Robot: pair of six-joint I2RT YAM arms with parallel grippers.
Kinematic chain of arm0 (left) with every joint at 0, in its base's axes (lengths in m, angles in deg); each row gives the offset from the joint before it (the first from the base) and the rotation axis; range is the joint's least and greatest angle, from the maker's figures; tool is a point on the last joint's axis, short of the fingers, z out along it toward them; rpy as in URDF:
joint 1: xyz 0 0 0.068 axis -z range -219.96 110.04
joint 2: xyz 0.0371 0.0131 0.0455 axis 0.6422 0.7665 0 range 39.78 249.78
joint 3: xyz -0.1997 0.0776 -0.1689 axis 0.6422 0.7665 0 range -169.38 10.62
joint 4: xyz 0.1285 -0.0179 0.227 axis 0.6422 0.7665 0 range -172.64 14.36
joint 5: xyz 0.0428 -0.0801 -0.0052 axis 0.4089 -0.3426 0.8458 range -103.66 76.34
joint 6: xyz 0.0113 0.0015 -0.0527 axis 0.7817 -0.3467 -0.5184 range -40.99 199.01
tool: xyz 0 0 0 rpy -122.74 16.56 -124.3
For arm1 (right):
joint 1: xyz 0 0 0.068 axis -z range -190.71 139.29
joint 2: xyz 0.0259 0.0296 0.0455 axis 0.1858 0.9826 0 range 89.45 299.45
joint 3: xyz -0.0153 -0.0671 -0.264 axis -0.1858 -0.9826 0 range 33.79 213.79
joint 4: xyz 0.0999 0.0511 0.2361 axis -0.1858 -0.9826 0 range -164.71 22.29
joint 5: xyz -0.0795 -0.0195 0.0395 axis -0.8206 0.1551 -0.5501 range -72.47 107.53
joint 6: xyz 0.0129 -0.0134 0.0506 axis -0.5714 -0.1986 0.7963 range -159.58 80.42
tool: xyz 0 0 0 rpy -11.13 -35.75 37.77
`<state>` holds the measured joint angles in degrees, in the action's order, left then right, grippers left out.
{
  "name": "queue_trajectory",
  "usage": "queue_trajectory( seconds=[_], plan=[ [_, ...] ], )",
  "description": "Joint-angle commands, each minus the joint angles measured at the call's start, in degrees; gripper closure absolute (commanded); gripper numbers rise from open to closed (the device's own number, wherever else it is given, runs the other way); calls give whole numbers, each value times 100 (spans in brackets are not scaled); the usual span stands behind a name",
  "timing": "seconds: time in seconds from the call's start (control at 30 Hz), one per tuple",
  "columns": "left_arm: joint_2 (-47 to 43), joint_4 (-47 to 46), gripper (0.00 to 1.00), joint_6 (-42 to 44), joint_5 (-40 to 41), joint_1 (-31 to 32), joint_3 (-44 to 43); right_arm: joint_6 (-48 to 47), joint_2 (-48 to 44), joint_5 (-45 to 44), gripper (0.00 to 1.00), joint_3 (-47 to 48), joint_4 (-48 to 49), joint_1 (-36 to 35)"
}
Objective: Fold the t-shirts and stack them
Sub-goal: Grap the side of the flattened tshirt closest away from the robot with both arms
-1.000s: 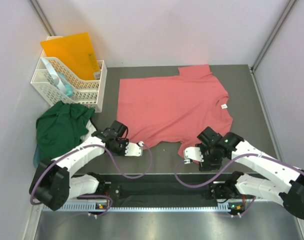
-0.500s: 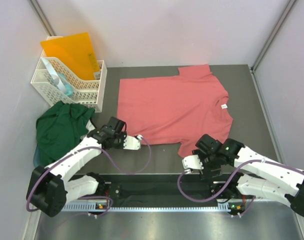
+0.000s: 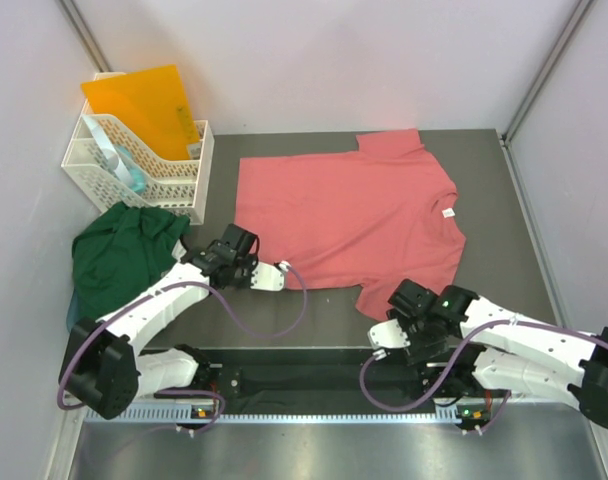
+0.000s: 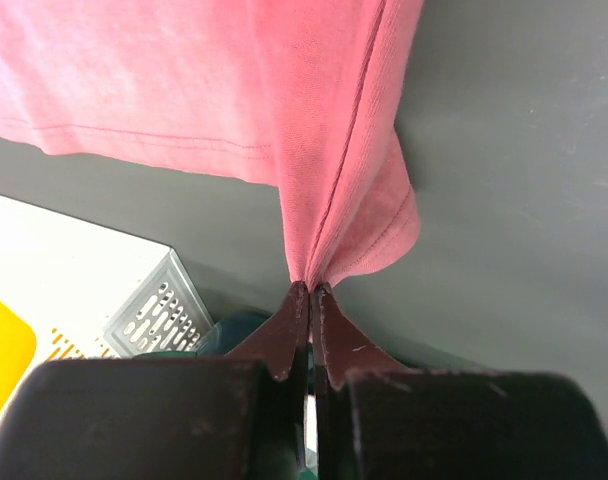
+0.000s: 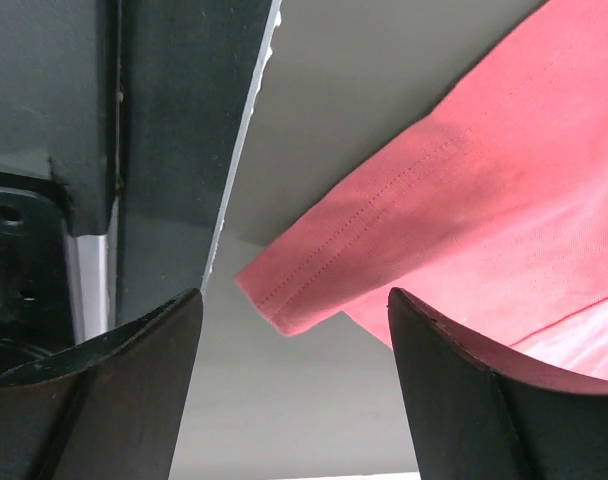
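Observation:
The salmon-pink t-shirt (image 3: 349, 215) lies spread flat in the middle of the table, its white neck label (image 3: 448, 213) on the right. My left gripper (image 3: 252, 270) is shut on its near-left hem corner, and the left wrist view shows the pink cloth (image 4: 324, 150) bunched where the jaws (image 4: 311, 288) meet. The right gripper (image 3: 394, 322) stands open just short of the near sleeve (image 3: 376, 297). In the right wrist view the sleeve end (image 5: 384, 230) lies beyond the gripper (image 5: 294, 310), untouched. The dark green t-shirt (image 3: 119, 255) sits crumpled at the left.
A white plastic basket (image 3: 169, 185) holding an orange folder (image 3: 139, 100) stands at the back left, close to the green t-shirt. The black rail (image 3: 314, 380) runs along the near edge, right behind the right gripper. Walls close in on both sides.
The left gripper has shifted slightly back, drawing the pink hem corner with it. The right gripper has pulled back from over the sleeve toward the near edge, still open.

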<state>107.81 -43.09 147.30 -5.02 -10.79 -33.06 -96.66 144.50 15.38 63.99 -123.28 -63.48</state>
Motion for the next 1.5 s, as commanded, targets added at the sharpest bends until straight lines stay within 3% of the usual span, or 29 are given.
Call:
queue_trajectory(
  seconds=[0.0,0.3,0.47,0.6,0.63,0.73,1.0,1.23,1.47],
  plan=[
    [26,18,100,-8,32,45,-176,-251,-249,-215,25,-154,187,-66],
    [61,17,100,-106,93,151,-237,-260,-574,-400,37,-479,634,-66],
    [123,35,100,-97,94,168,-290,-216,-609,-435,50,-488,872,-75],
    [167,35,100,-97,94,177,-325,-225,-600,-470,69,-383,855,-75],
    [167,44,100,-97,94,177,-334,-225,-600,-470,81,-348,820,-66],
    [176,53,100,-53,137,177,-334,-251,-723,-470,98,-199,618,-66],
    [228,220,100,-132,295,186,-378,-515,-1285,-926,100,232,-216,-66],
    [-44,281,100,-202,339,177,-98,135,-1453,-1393,100,399,-165,-23],
    [-518,290,100,70,463,186,175,461,-1620,-1928,100,575,116,758]
  ],
)
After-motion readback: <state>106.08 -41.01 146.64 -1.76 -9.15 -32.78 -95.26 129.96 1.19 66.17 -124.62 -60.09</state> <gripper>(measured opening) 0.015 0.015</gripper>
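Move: The sleeve corner nearest the robot lies almost under the open right hand: some 2 cm ahead, 1 cm left and 2 cm below. The table's near edge runs about 4 cm back of that hand, level sideways. The armpit notch is roughly 9 cm ahead and 12 cm left, the white label 24 cm ahead and 5 cm right, both 3 cm below. From the left hand, the sleeve corner lies about 13 cm back, 32 cm right and 7 cm lower. Down and left by barely a centimetre, then forward about 2 cm, the right hand closes on the t-shirt's sleeve corner and pinches it. It then rises about 6 cm, easing farther forward and right, with the fingertips swinging outward by some 20 degrees overall. The left hand stays nearly in place and keeps its pinch on the lifted hem corner. ##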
